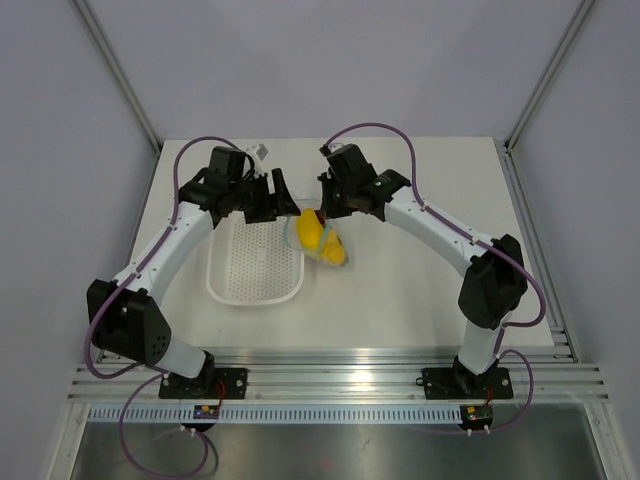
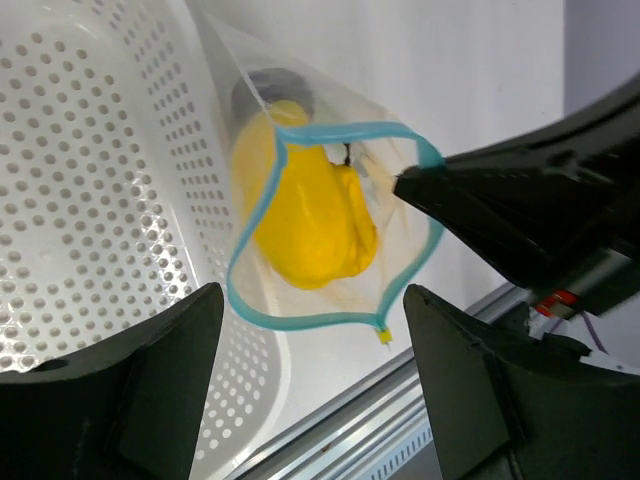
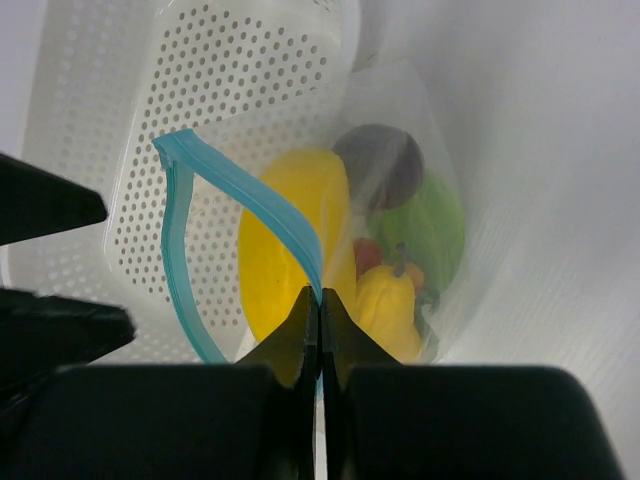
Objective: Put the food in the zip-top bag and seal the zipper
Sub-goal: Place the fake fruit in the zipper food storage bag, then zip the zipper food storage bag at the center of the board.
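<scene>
The clear zip-top bag (image 1: 322, 240) lies between both grippers, beside the basket's right rim. Its mouth gapes as a loop, edged by the light blue zipper (image 2: 300, 320). My right gripper (image 3: 320, 297) is shut on the zipper (image 3: 240, 195) at one side of the mouth. Inside the bag are the food pieces: a large yellow fruit (image 3: 285, 245), a second yellow fruit (image 3: 392, 302), a green piece (image 3: 435, 225), a dark red fruit (image 3: 380, 160) and small red berries (image 3: 367, 255). My left gripper (image 2: 310, 400) stands open just short of the mouth, holding nothing.
A white perforated basket (image 1: 255, 265) sits on the table under and left of the bag. An aluminium rail (image 1: 340, 365) runs along the near table edge. Grey walls with metal posts close in the back and sides.
</scene>
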Robot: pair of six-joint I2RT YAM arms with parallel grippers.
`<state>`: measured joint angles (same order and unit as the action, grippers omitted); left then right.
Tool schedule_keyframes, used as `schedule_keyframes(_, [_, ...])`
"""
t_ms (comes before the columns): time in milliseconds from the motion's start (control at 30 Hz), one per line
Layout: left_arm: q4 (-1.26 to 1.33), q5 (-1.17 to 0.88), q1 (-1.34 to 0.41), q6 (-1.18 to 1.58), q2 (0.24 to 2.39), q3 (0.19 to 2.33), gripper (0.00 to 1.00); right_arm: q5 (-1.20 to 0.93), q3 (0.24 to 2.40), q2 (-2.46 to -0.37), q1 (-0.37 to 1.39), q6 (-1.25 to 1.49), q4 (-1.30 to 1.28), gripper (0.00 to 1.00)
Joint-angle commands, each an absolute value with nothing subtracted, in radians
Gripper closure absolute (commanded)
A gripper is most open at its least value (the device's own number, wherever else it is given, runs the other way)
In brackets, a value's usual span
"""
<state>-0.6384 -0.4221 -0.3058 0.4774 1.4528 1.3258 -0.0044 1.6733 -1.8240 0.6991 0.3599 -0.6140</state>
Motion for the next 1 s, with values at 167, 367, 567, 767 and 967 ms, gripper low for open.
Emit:
schedule_keyframes(167, [-0.589, -0.314, -0.333, 0.451, 1.581, 1.33, 0.37, -0.087, 1.683, -1.758, 0.692, 0.284, -0.575, 1.0])
schedule_keyframes(367, [-0.58, -0.362, -0.351, 0.486, 1.632, 1.37, 0.72, -0.109, 1.667, -1.749, 0.675, 0.261, -0.577, 0.95])
schedule_keyframes(567, [-0.528, -0.44, -0.353, 0.627, 1.626, 1.382, 1.0, -0.081, 1.592, -1.642, 0.667, 0.216, -0.522, 0.13])
schedule_keyframes(767, [-0.512, -0.459, -0.353, 0.765, 1.628, 1.385, 1.0, -0.057, 1.301, -1.385, 0.672, 0.189, -0.361, 0.1])
schedule_keyframes(967, [-0.508, -0.474, -0.353, 0.9, 1.649, 1.41, 1.0, -0.043, 0.948, -1.097, 0.706, 0.088, -0.144, 0.12])
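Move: The left stretch of the bag's rim lies about 7 cm below the open left hand, 1 cm ahead and 1 cm to its right; the mango in the bag is some 10 cm below that hand, 4 cm right and 2 cm back. The zip slider hangs roughly 3 cm back, 5 cm right and 7 cm below it. From the right hand, still pinching the rim, that left stretch is about 6 cm left, 1 cm back and 3 cm lower. The bag's rim changes hands: the left hand sinks about 7 cm onto its left side and closes fully, pinching it, then eases right and a little up with the rim, its fingers tipping down. Only once it has closed does the right hand open wide, let go of the rim and draw back, right and somewhat up, about 12 cm clear, its fingers tilting up some 20 degrees. ##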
